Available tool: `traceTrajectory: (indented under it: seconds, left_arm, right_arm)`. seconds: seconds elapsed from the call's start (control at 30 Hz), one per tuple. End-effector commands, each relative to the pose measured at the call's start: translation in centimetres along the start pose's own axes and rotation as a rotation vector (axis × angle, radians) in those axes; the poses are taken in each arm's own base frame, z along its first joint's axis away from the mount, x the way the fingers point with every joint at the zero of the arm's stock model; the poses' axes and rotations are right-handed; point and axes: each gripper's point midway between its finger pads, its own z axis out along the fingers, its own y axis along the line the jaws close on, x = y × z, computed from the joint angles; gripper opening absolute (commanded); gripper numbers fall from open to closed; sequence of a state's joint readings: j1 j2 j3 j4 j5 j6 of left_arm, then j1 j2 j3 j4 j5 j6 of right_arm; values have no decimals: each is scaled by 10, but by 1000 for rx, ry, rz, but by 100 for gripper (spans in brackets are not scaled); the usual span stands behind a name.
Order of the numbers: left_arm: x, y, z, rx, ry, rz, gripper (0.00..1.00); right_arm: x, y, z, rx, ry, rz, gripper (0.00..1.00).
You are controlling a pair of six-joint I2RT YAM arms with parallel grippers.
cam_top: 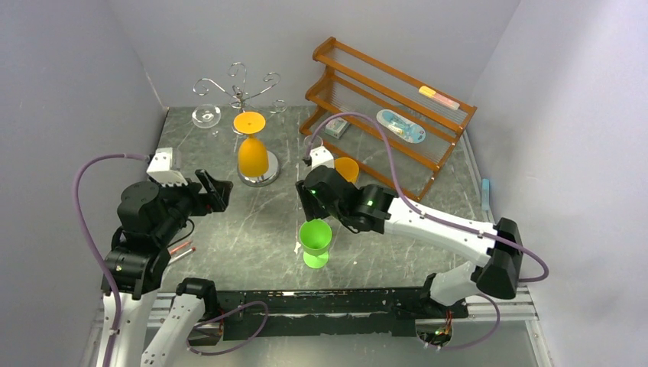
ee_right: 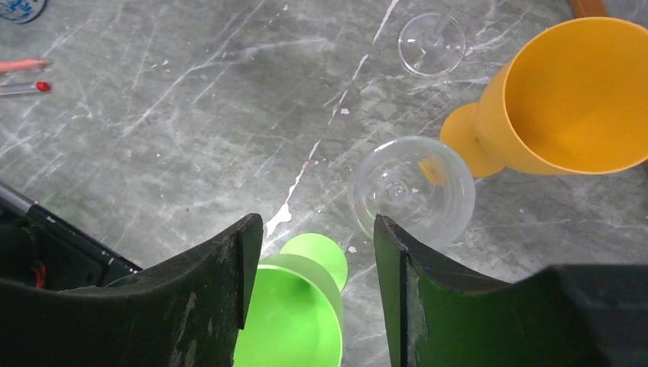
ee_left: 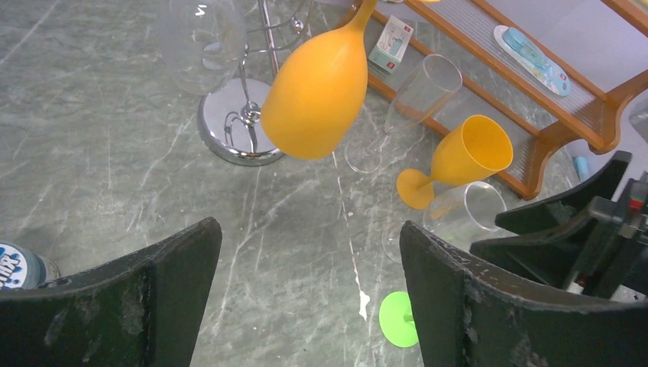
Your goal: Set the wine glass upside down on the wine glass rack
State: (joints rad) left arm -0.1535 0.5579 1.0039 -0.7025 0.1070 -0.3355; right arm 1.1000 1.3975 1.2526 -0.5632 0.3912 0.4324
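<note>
The silver wire rack stands at the back left on a round mirrored base. An orange wine glass hangs upside down on it, also in the left wrist view. A clear glass hangs on another arm. A green wine glass stands upright mid-table. My right gripper is closing just above it, the green rim between its fingers, untouched. My left gripper is open and empty, facing the rack.
An upright orange glass and clear glasses stand right of the green one. A brown wooden three-tier shelf holds small items at the back right. Pens lie at the left. Grey walls close in.
</note>
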Motion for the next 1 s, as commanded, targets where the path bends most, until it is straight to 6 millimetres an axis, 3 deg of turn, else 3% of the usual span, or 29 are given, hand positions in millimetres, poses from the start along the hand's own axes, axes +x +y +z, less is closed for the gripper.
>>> traceTrajectory:
  seconds: [0.0,0.17,0.3,0.6,0.8,0.97]
  left_arm:
    - [5,-5,3,34,6,-26,90]
    - [11,-7,7,47,22,-56,90]
    - [15,-7,9,45,35,-68,90]
    - [36,-3,12,2,116,-203,90]
    - [88,5,13,-110,265,-526,91]
    - [108,-16,15,-59,325,-835,92]
  right_arm:
    - [4,-4,15,70,37,-8,58]
    - [11,-8,33,98,76,-5,52]
    - [10,-8,39,78,82,-3,42]
    - [-1,6,39,3,45,1,0]
    - [-37,35,20,-179,-103,48,0]
    - [-57,58,6,-329,-231,91,0]
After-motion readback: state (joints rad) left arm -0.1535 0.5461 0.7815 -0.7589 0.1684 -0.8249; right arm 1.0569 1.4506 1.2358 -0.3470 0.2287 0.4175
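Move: The clear glass stands with its middle about 4 cm ahead of the right hand, 2 cm to its right and 11 cm below. From that hand, the green goblet is some 5 cm back, about level sideways, and the orange goblet is 11 cm ahead and 7 cm right, both roughly 12 cm below. From the left hand, the clear glass lies about 5 cm ahead, 24 cm right and 21 cm below. Right hand dips 4 cm, pinches the clear glass's rim, rises 5 cm leftward; left hand sinks 9 cm. ##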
